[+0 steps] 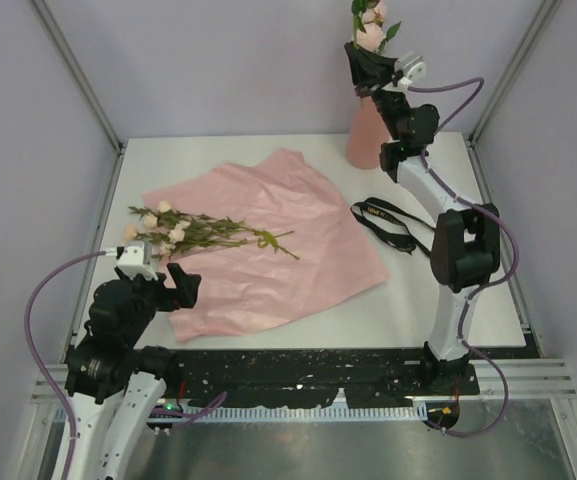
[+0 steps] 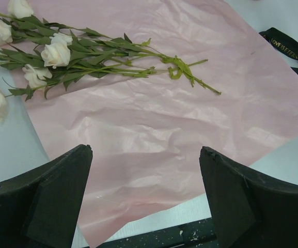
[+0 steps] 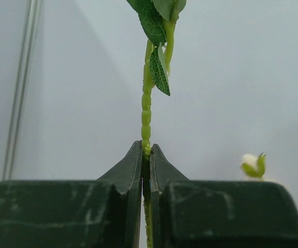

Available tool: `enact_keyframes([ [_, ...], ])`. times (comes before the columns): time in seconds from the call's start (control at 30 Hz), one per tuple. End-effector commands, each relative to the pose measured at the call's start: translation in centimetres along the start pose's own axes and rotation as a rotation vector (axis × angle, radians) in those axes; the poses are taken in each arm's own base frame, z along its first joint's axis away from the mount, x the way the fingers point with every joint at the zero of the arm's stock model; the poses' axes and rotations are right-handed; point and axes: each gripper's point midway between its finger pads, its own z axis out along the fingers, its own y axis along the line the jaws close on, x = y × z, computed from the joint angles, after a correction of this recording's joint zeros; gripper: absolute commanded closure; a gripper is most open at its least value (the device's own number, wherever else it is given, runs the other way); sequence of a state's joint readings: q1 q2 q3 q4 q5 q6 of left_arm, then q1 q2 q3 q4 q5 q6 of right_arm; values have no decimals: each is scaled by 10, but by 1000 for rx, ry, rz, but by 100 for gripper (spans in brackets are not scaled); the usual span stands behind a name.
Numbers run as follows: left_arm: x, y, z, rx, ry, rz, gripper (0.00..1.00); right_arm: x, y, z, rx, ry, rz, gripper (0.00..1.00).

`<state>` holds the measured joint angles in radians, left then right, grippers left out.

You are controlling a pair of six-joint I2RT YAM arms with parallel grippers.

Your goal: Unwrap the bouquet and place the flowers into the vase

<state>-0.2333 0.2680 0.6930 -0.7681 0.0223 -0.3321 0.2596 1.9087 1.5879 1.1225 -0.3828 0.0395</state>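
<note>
The bouquet is unwrapped: its pink paper sheet point(image 1: 268, 240) point(image 2: 164, 119) lies flat on the table. Several flowers point(image 1: 188, 230) point(image 2: 87, 59) with pale roses and green stems lie across the sheet's left part. My left gripper point(image 1: 173, 280) point(image 2: 146, 155) stands open above the sheet's near edge, nothing between its fingers. My right gripper point(image 1: 366, 55) point(image 3: 147, 150) is shut on one flower's green stem point(image 3: 146, 113), held upright above the salmon-pink vase point(image 1: 366, 135) at the back right. Its rose heads point(image 1: 371, 25) stand over the gripper.
A loose black ribbon point(image 1: 388, 222) point(image 2: 293, 51) with gold letters lies on the white table point(image 1: 468, 300) right of the sheet. Grey walls and metal frame posts close in the table. A black rail point(image 1: 308, 375) runs along the near edge.
</note>
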Motion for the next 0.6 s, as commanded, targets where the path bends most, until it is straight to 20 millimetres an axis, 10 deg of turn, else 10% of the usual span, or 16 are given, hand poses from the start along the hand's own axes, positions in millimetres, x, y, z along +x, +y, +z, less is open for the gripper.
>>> enact_keyframes([
  [0.0,-4,2,4,-12,-8,10,10,-66,-35,24,-54,-292,-78,94],
  [0.3,-2,8,7,-48,10,7,10,-2,-102,44,19,-231,-185,95],
  [0.57,1,10,11,-65,34,2,10,60,-128,18,101,-157,-166,95],
])
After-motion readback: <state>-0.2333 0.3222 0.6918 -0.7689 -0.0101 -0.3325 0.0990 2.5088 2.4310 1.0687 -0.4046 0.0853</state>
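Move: The right hand holds a flower by its stem; the vase stands about 11 cm ahead and 7 cm to the right, its middle some 35 cm below. A pink blossom already in the vase is roughly 11 cm ahead, 4 cm right and 10 cm below the hand. The black ribbon lies about 11 cm back, 15 cm right and 48 cm below it. From the left hand the vase is about 45 cm ahead, 44 cm right and 9 cm lower. Still pinching the stem, the right hand swings about 12 cm forward and 7 cm right over the vase. ##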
